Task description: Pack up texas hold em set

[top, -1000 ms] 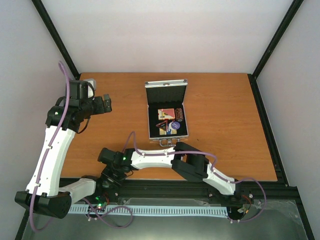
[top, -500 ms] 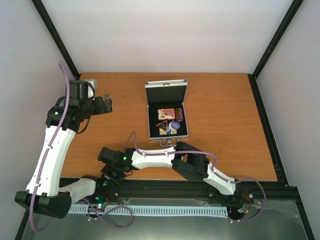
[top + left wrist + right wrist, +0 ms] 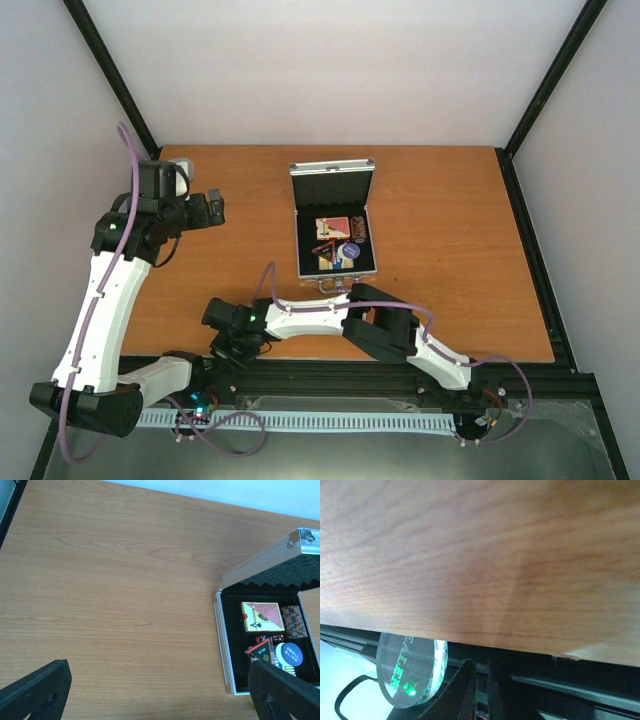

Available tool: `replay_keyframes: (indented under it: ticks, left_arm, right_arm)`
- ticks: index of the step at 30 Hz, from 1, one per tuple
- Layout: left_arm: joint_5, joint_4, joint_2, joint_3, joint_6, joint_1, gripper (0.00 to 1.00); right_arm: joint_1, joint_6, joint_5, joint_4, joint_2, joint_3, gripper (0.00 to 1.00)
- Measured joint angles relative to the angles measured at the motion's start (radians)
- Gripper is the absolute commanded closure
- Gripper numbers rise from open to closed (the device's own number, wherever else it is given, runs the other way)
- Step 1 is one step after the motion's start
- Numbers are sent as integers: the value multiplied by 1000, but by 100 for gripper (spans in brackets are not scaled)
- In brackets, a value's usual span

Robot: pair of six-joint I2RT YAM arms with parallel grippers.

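The silver case (image 3: pixel 300 225) lies open mid-table, lid (image 3: pixel 332 182) raised at the far side. The left wrist view shows its rim (image 3: pixel 223 650) and, inside, a pink card deck (image 3: pixel 262 616), a brown chip stack (image 3: pixel 292 621), red dice (image 3: pixel 262 638), a black triangle (image 3: pixel 260 652) and a blue disc (image 3: pixel 291 654). My left gripper (image 3: pixel 215 208) (image 3: pixel 160 700) hovers open over bare wood left of the case. My right gripper (image 3: pixel 232 345) (image 3: pixel 481 669) is shut at the table's near edge. A clear disc (image 3: pixel 410 670) stands just left of its fingers, not between them.
The black frame rail (image 3: pixel 400 375) runs along the near edge under the right gripper. Black corner posts (image 3: pixel 110 75) rise at the back left and back right. White walls enclose the table (image 3: pixel 450 250).
The right gripper has closed and shifted slightly right along the near edge. The left arm and the case have not moved.
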Motion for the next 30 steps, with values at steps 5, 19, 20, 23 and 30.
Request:
replay_keyframes:
  ticks: [5,19,20,23,30]
  left_arm:
    - [-1,0,0,0,0,0,0]
    - [-2,0,1,0,0,0,0]
    - [-2,0,1,0,0,0,0]
    - [-3,0,1,0,0,0,0]
    - [-11,0,1,0,2,0,0]
  right_arm:
    - [0,-29,17,-32,0,26,68]
    - [5,-62,8,-63,34,158,65]
    - [5,-64,3,-63,44,178,65]
    - [4,-69,-19,-63,98,251,65]
    - [10,-80,-35,-95,127,269,64]
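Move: The clear dealer disc stands tipped up in the gap off the table's front edge, about 6 cm to the left of the right hand, 1 cm ahead and some 2 cm lower. The table's front edge runs about 2 cm ahead of that hand. The open case is about 28 cm ahead and 25 cm to its right. From the left hand the disc lies roughly 25 cm back, straight in line, and 30 cm below. Towards the dealer disc at the table's front edge the right hand, nearly shut to begin with, opens its fingers to about a third while rising a centimetre. It then swings left some 4 cm along the edge, climbing further on the way, and sinks back about 1.5 cm at the end, bringing the parted fingers in front of the disc. Whether they touch it can't be seen. ##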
